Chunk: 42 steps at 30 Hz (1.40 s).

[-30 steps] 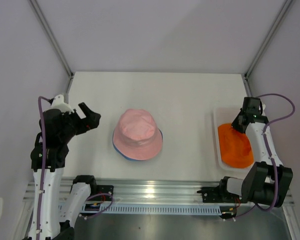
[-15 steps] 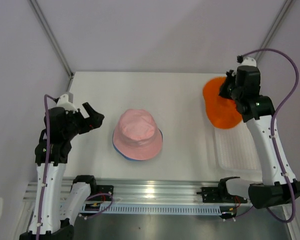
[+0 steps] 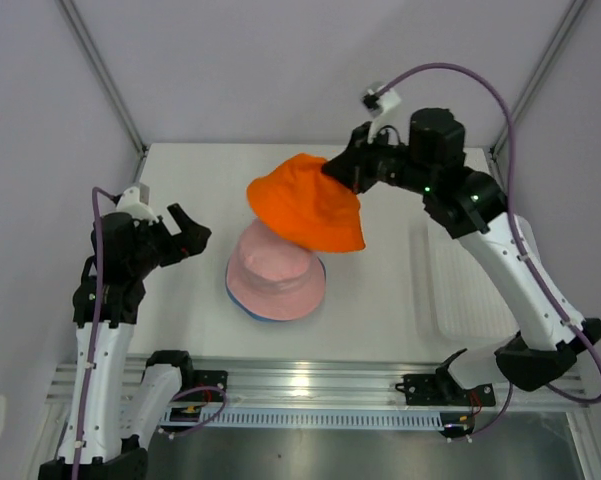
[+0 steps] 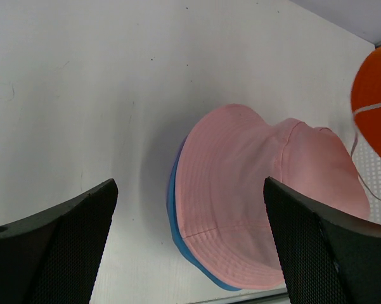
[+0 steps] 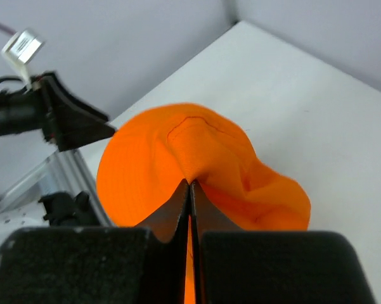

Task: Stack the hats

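My right gripper (image 3: 332, 172) is shut on the crown of the bright orange hat (image 3: 310, 203) and holds it in the air, over the far part of the stack. In the right wrist view the fabric (image 5: 177, 152) is pinched at my closed gripper (image 5: 190, 183). The pink hat (image 3: 273, 266) lies on top of the blue hat (image 3: 250, 310), whose brim shows at the near left; the left wrist view shows the pink hat (image 4: 260, 190) over the blue hat (image 4: 177, 221). The lavender hat is hidden. My left gripper (image 3: 188, 235) is open and empty, left of the stack.
A white plastic basket (image 3: 470, 280) lies at the right side of the table. Grey walls with metal posts enclose the table on three sides. An aluminium rail (image 3: 310, 385) runs along the near edge.
My right arm lifted the orange hat out of the basket, then carried it left to above the pink hat. The left arm lowered slightly and stayed open.
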{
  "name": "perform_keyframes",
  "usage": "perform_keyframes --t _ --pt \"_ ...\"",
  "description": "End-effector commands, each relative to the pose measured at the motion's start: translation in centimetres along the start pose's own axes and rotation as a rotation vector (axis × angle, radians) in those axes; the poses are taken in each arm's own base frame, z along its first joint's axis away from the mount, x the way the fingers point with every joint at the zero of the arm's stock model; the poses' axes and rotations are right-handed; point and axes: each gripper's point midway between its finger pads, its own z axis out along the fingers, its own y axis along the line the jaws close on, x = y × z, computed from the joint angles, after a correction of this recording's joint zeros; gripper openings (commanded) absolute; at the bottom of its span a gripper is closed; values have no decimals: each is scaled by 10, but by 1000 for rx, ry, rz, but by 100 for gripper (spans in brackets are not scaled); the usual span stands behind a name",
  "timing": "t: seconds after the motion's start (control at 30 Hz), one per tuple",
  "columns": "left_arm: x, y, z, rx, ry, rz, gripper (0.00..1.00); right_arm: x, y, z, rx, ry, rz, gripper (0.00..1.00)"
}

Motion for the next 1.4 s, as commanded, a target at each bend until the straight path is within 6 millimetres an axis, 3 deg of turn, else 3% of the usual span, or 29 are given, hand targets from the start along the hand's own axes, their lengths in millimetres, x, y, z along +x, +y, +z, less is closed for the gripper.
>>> perform_keyframes --t 0.0,0.03,0.27,0.5,0.73,0.8,0.9,0.93,1.03,1.07,1.1,1.17,1.2,1.27,1.3,1.37 --pt "-6 -2 -8 -4 -39 2 100 5 46 22 -144 29 -124 0" --pt "-6 -1 -11 -8 -44 10 100 10 58 26 -167 40 -138 0" --pt "-9 2 -30 -33 -82 35 100 50 83 51 -262 133 -156 0" --pt "-7 0 -29 -25 -77 27 99 83 115 61 -349 206 -164 0" --pt "-2 1 -19 -18 -45 3 100 85 119 56 -347 224 -171 0" --pt "-2 1 -20 -21 -50 -4 99 96 117 58 -346 250 -163 0" --pt "-1 -2 -22 -6 -52 -10 99 137 117 68 -363 334 -117 0" --pt "-1 -2 -23 -5 -55 -11 100 135 118 69 -365 326 -112 0" --pt "2 -7 -23 19 -41 -29 99 160 118 77 -355 372 -105 2" --pt "5 -10 -23 37 -29 -35 99 167 119 77 -348 393 -108 7" --pt "9 -10 -22 45 -19 -57 99 170 116 77 -327 403 -110 31" --pt "15 -15 -21 69 -2 -105 99 174 113 75 -309 421 -111 50" --pt "19 -14 -18 69 8 -129 100 172 110 74 -290 416 -108 67" --pt "19 -19 -19 100 -8 -178 100 158 112 67 -276 380 -104 82" --pt "34 -21 -13 124 35 -245 99 146 112 64 -253 348 -88 98" --pt "35 -30 -11 188 13 -330 99 117 115 53 -238 272 -73 99"
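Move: The right hand still pinches the orange hat, whose middle hangs about 5 cm to its left, 4 cm back and 5 cm lower. The pink hat on the stack lies roughly 12 cm left of this hand, 8 cm back and 25 cm below, with the blue hat just under it; the empty tray is some 36 cm to the right, 5 cm back and 42 cm down. From the left hand the pink hat is about 16 cm right, 3 cm back and 9 cm below. The right arm carries the orange hat left and back over the pink hat while sinking and turning the wrist some 25 degrees counter-clockwise, pauses there, then lowers it almost straight down another 9 cm or so onto the stack, and its fingers spring wide open over the crown. The left hand, empty and open throughout, eases back about 2 cm and at the very end starts to dip, shift slightly right and roll its left side down. ##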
